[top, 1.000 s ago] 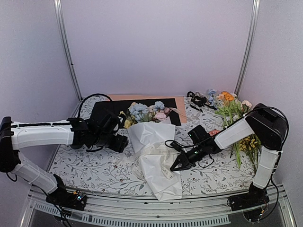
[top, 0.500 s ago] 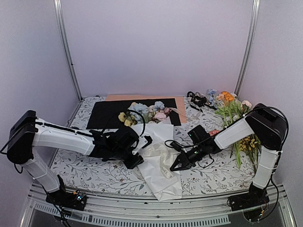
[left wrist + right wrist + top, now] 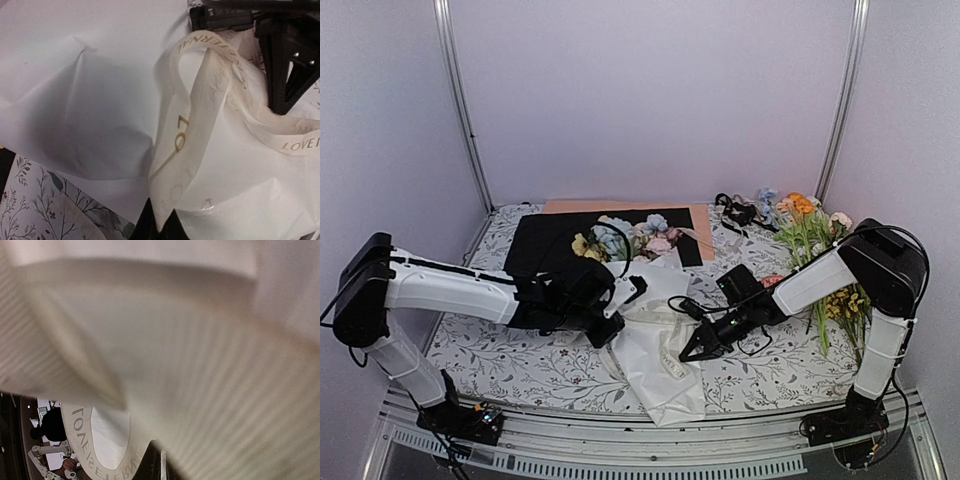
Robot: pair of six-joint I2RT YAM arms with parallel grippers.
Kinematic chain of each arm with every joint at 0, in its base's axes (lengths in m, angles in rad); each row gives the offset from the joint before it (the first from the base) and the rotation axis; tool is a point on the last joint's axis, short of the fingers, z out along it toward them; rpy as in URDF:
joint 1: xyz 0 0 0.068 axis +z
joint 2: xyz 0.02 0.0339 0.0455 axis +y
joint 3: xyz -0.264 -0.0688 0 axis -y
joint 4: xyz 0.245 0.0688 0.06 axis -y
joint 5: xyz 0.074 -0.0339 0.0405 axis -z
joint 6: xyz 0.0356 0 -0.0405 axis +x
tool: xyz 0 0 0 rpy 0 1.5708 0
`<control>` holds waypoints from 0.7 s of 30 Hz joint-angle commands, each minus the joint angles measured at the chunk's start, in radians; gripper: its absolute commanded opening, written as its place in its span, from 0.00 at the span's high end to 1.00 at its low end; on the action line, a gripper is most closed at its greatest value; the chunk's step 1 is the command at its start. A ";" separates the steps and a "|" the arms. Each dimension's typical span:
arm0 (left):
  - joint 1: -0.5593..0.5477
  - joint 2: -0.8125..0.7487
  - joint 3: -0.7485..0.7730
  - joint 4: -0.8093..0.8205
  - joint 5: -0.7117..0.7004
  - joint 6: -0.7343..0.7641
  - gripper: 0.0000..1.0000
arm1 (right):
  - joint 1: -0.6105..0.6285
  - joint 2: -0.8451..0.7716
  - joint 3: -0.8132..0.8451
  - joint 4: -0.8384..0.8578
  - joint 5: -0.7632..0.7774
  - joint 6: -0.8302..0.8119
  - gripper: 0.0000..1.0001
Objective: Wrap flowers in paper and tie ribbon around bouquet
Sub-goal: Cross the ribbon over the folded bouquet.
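Note:
The bouquet lies on the table, a white paper cone with blue, pink and yellow flowers at its far wide end. A cream ribbon with gold lettering loops over the cone's middle. My left gripper is shut on one stretch of this ribbon at the cone's left side. My right gripper sits at the cone's right side, shut on another stretch of ribbon that fills its view in a blur, with the fingertips just visible at the bottom.
A black sheet and a peach sheet lie behind the bouquet. Orange and yellow sprigs and a black ribbon lie at the back right. A floral cloth covers the table, with metal posts at the back corners.
My left arm swung in from the left to the bouquet's side and its gripper closed on the ribbon. The right arm has stayed still.

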 commanded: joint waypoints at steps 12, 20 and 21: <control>-0.020 -0.144 -0.036 0.001 0.185 -0.040 0.84 | -0.005 0.052 -0.011 -0.035 0.058 -0.004 0.92; -0.005 -0.052 0.057 -0.164 -0.107 -0.150 0.59 | -0.006 0.049 -0.009 -0.040 0.061 0.000 0.92; -0.005 -0.055 0.056 -0.173 -0.118 -0.162 0.59 | -0.006 0.046 -0.009 -0.040 0.060 0.000 0.92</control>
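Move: The left fingers are shut on the ribbon tail; the ribbon's crossing on the wrapped bouquet lies about 9 cm right, 5 cm ahead and 4 cm below that hand. The flower heads are some 25 cm ahead and 5 cm right of the left hand, the paper's stem end roughly 14 cm back and 13 cm right. From the right gripper the crossing is about 6 cm left, 8 cm ahead and 2 cm higher. Left hand tugs the pinched ribbon up, back and rightward about 7 cm, then returns forward-down, fingers opening partway. ##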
